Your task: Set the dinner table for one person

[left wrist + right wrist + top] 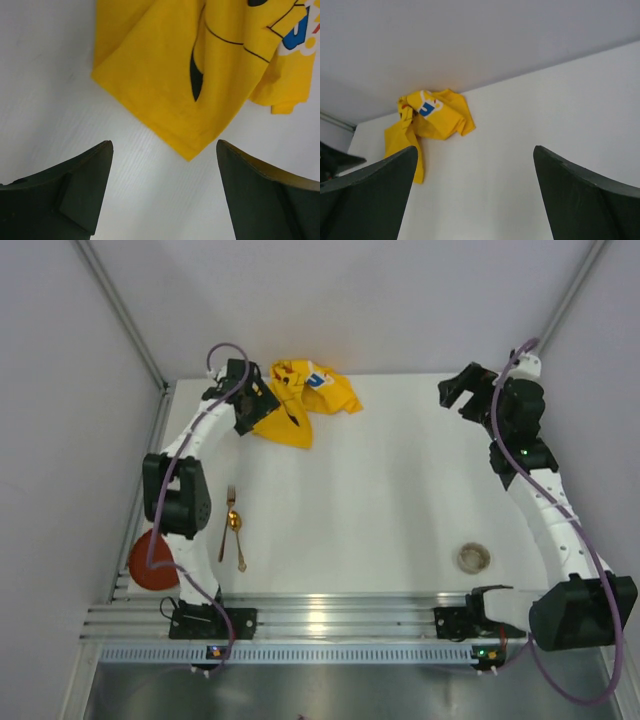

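The dinner table is a plain white tabletop. A crumpled yellow cartoon-print cloth lies at its back left. My left gripper hovers at the cloth's near-left corner, open. In the left wrist view the cloth has its pointed corner just ahead of the left gripper, with only bare table between the fingers. My right gripper hangs open over the back right of the table. In the right wrist view the right gripper holds nothing, and the cloth shows far off.
A gold fork and spoon lie side by side near the left front. A red plate sits at the table's left front edge, partly under the left arm. A small round cup stands at the front right. Grey walls close the back and sides.
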Controlling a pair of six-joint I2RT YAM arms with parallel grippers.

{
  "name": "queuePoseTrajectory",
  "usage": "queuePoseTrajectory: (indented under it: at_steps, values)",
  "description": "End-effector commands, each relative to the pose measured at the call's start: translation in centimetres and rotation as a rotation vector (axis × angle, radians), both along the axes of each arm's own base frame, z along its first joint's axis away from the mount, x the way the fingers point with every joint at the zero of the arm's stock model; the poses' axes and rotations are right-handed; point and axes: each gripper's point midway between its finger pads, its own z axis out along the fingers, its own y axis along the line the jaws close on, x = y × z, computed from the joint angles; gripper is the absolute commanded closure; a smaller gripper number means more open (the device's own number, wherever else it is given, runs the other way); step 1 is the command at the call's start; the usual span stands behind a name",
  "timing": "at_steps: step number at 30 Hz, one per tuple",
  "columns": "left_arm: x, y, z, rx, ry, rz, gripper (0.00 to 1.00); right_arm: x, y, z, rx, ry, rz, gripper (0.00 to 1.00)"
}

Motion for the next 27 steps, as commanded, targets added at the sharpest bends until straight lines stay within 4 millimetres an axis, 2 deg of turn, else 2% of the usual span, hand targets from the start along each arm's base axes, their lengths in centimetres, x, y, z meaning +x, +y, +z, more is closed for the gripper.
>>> queuePoseTrajectory:
  at_steps: [1,2,3,5,6,7,8,11,14,17,19,23,24,25,27]
  values:
    - [3.5,-5.7,-0.4,0.003,-0.016,-0.090,0.11,-4.2,0.9,-7.5,0.040,0.370,0.062,0.00]
    - [4.7,-7.8,-1.5,0.009,-0.006,-0.118,0.11,-5.1,0.7,-7.4,0.026,0.389,0.059,0.00]
    - [5.2,-8.7,-2.1,-0.003,0.005,-0.127,0.11,-5.9,0.6,-6.5,0.015,0.370,0.066,0.00]
    - [6.4,-11.3,-3.2,-0.012,0.002,-0.156,0.11,-7.5,0.3,-7.1,-0.002,0.397,0.064,0.00]
    - [6.7,-12.0,-3.5,-0.001,-0.003,-0.168,0.11,-8.3,0.1,-6.8,0.004,0.383,0.050,0.00]
    - [7.0,-12.8,-3.7,0.009,-0.009,-0.189,0.11,-8.9,0.2,-7.1,0.027,0.391,0.046,0.00]
    - [7.4,-14.2,-4.4,0.034,-0.012,-0.234,0.11,-9.6,0.3,-8.7,0.037,0.423,0.051,0.00]
    - [7.8,-15.4,-6.3,0.118,0.009,-0.283,0.09,-10.9,0.7,-9.6,0.052,0.444,0.074,0.00]
    - [8.1,-14.5,-8.0,0.219,0.028,-0.267,0.09,-11.8,0.5,-10.2,0.036,0.471,0.075,0.00]
    - [8.0,-12.7,-8.8,0.335,0.046,-0.244,0.09,-12.5,0.4,-10.6,0.037,0.482,0.074,0.00]
    - [8.0,-11.3,-8.6,0.423,0.049,-0.222,0.10,-12.9,0.6,-10.8,0.044,0.485,0.083,0.00]
    - [8.4,-10.5,-8.2,0.498,0.033,-0.230,0.12,-13.5,0.8,-12.3,0.050,0.522,0.094,0.00]
    - [8.5,-10.5,-8.1,0.504,0.028,-0.237,0.18,-13.5,0.9,-12.4,0.052,0.529,0.098,0.00]
    - [8.7,-10.5,-8.2,0.508,0.024,-0.247,0.35,-13.5,0.9,-12.5,0.052,0.532,0.100,0.00]
    - [8.8,-10.6,-8.4,0.500,0.026,-0.264,0.53,-13.6,1.1,-12.7,0.052,0.538,0.107,0.00]
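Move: The yellow cloth's middle is about 15 cm ahead of the left hand, 8 cm to its right and 11 cm below; its near corner is only about 3 cm ahead and 10 cm right. Behind that hand lie the fork, some 22 cm back and 8 cm left, and the spoon, 26 cm back and 6 cm left, both near table height. From the right hand the cloth is about 24 cm ahead, 35 cm left and 30 cm below. Sweeping right and down over the cloth's near part, the left hand reaches about 7 cm forward early on, sinks 10 cm, overshoots, then comes back left about 5 cm, rolling its left side up some 25 degrees. Only at the end do its wide fingers close to about half, astride the cloth's near fold. The empty right hand draws back and sinks, tipping down, fingers open. ##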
